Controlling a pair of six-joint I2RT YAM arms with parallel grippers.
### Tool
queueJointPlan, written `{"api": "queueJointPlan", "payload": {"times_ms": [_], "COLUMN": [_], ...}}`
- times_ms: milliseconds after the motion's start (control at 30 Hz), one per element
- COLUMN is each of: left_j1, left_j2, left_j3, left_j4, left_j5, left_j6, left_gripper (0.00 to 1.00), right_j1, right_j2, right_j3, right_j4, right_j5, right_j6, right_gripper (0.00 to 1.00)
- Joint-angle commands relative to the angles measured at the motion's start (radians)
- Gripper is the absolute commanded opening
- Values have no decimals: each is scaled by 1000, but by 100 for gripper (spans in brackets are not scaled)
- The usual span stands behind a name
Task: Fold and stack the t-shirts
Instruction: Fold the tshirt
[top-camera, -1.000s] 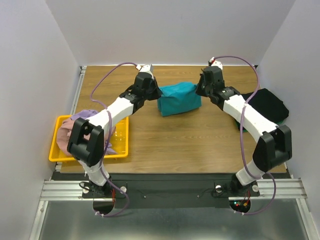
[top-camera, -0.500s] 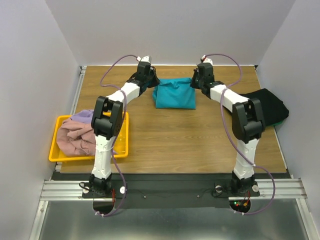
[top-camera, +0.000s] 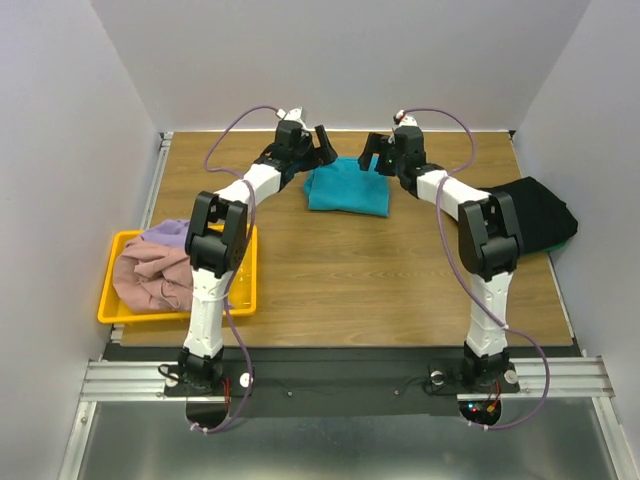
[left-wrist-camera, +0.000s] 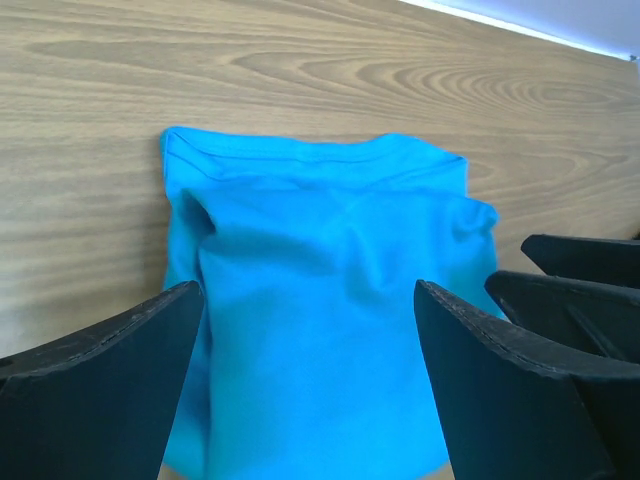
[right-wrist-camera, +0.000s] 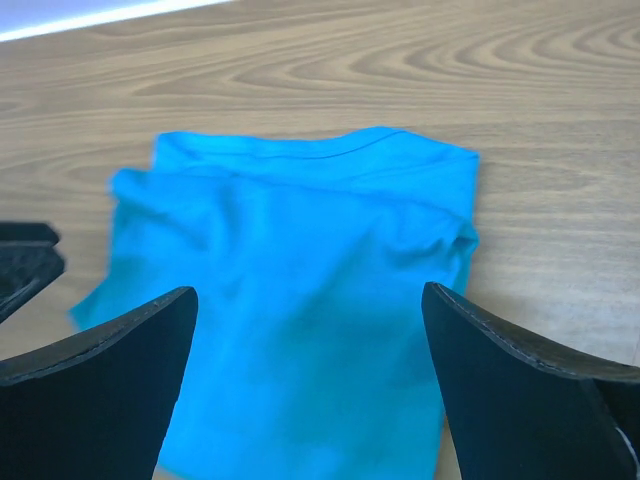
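A teal t-shirt (top-camera: 348, 188) lies folded flat at the far middle of the table; it also shows in the left wrist view (left-wrist-camera: 320, 320) and the right wrist view (right-wrist-camera: 300, 310). My left gripper (top-camera: 324, 143) hangs open over its far left corner. My right gripper (top-camera: 375, 151) hangs open over its far right corner. Both are empty. A black t-shirt (top-camera: 535, 213) lies folded at the right edge with green cloth under it. Dusty pink (top-camera: 150, 277) and lavender (top-camera: 165, 232) shirts are heaped in the tray.
The yellow plastic tray (top-camera: 238, 300) stands at the near left. White walls close in the table on three sides. Bare wood (top-camera: 360, 275) runs across the middle and front.
Both grippers opened and let go of the teal shirt, which now lies flat. Over the second, both arms stretched out to the far side and laid it down.
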Motion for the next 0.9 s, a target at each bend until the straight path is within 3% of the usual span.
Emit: {"api": "queueJointPlan", "payload": {"times_ms": [0, 267, 600, 867], "left_j1": [-38, -47, -56, -72], "left_j2": [-186, -145, -155, -348], "left_j3": [-73, -132, -490, -863], "left_j4": [84, 143, 375, 407], "left_j5": [-72, 48, 206, 137], "left_j6": [16, -69, -202, -233], "left_gripper": [99, 99, 99, 99], "right_j1": [-2, -2, 3, 39], "right_j2": [-152, -114, -78, -256], "right_j3": [-63, -144, -348, -641], "right_j4": [81, 98, 162, 165], "right_j5": [-115, -280, -321, -264], "right_j6": [20, 132, 187, 210], "right_gripper": [100, 100, 100, 100]}}
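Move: The turquoise t-shirt, folded into a small rectangle, has its middle about 10 cm back and 6 cm to the right of the left hand, some 7 below it; from the right hand it is about 9 cm back, 6 to the left and 6 below. The black shirt lies roughly 40 cm to the right hand's right and 16 back, the yellow bin about 36 cm to the left hand's left and 31 back. Both open hands rise about 6 cm, then draw back some 13 cm and down, fingertips dragging the t-shirt. ##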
